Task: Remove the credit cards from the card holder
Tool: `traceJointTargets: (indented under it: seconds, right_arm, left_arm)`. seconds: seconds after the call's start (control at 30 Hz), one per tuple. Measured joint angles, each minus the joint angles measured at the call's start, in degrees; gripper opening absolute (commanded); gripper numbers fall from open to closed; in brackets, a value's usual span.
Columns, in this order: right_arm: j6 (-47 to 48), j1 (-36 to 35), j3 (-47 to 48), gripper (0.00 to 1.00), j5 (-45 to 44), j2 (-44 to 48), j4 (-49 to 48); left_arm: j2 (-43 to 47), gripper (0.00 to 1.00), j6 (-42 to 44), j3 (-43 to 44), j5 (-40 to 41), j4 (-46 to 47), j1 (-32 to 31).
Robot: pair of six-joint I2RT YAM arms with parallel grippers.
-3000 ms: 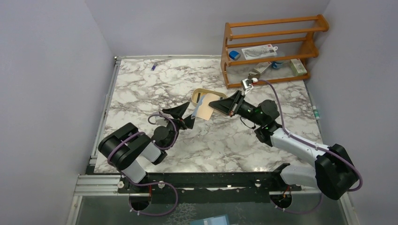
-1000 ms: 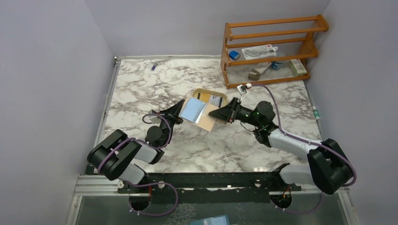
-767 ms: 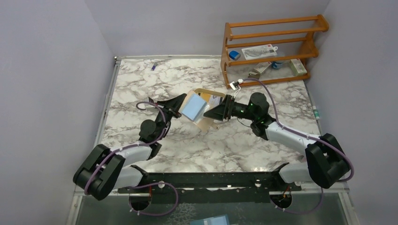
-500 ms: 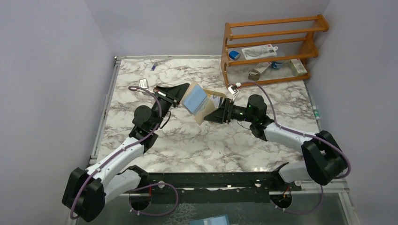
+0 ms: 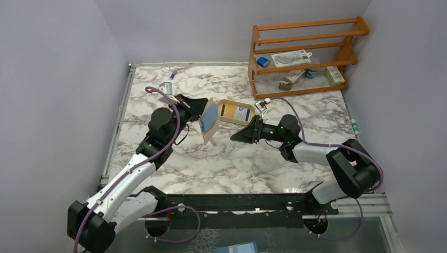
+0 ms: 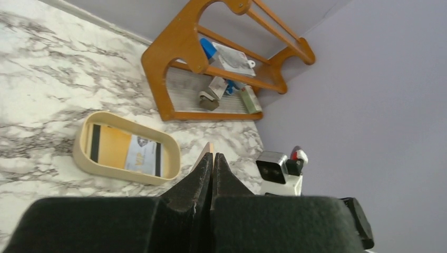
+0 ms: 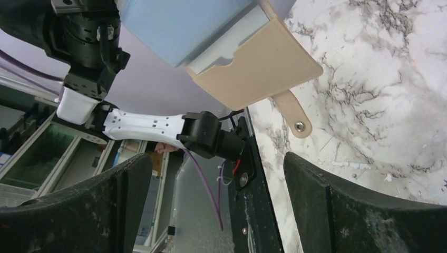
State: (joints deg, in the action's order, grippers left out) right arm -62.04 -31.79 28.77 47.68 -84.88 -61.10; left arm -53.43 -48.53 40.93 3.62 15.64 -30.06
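Observation:
My left gripper [image 5: 202, 109] is shut on the top edge of the card holder [image 5: 210, 120], which hangs open and upright above the table, pale blue inside, beige at the bottom. In the left wrist view only a thin tan edge of the card holder [image 6: 210, 147] shows between the closed jaws. My right gripper [image 5: 238, 137] stands open to the right of it, not touching. From the right wrist, the card holder [image 7: 258, 68] and its snap tab [image 7: 293, 113] hang ahead of the spread fingers [image 7: 363, 211]. Two credit cards, yellow-orange [image 5: 227, 110] and bluish-white [image 5: 242, 114], lie in the oval tan tray [image 5: 235, 120].
A wooden rack [image 5: 303, 52] with small items stands at the back right, also in the left wrist view [image 6: 211, 68]. A blue-purple bit [image 5: 173, 74] lies at the table's far left. The tray [image 6: 126, 174] sits just right of the card holder.
The right gripper has opened, let go of the card holder and moved down. The left arm has swung the card holder leftward and turned it upright.

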Motion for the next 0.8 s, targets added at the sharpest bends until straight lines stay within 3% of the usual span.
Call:
traceJointTargets:
  seconds: [0.13,0.5,0.6,0.8]
  right_arm:
    - [0.11,0.0,0.94,0.99,-0.81,0.02,3.58]
    - [-2.49,-4.17,8.83,0.97,-11.52,-0.92,25.86]
    - [-4.02,-5.09,8.72,0.97,-12.52,-1.2,25.73]
    - [-7.17,-5.14,4.92,0.96,-13.84,-2.16,15.69]
  left_arm:
    - [2.08,0.0,3.39,0.0,1.51,-4.13,0.0]
    - [3.39,0.0,3.89,-0.35,2.89,-5.09,0.0]
    - [3.65,0.0,2.54,-1.53,3.8,-4.96,0.0]
    - [5.95,0.0,-5.22,-7.63,7.06,-4.55,0.0]
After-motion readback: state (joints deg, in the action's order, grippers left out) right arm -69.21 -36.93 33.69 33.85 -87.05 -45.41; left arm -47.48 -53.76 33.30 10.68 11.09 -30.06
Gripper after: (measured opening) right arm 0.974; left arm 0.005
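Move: Held already in the left hand's shut fingers, the card holder hangs open; its blue leaf with the cards is about 4 cm back, 1 cm to the right and 7 cm below that hand. From the empty right hand, the leaf is some 6 cm ahead, 9 cm to the left and 4 cm higher. The shallow tray on the table is roughly 11 cm straight ahead of the right hand and 17 cm below it. Closing in on the hanging card holder with its fingers still wide open, the right hand goes about 3 cm forward, then swings left and sinks about as far, rolling near 20 degrees. The left hand keeps its pinch on the leather, edges left, pauses, then lowers the holder about 5 cm, its fingers tipping slightly down and turning a little counter-clockwise. ##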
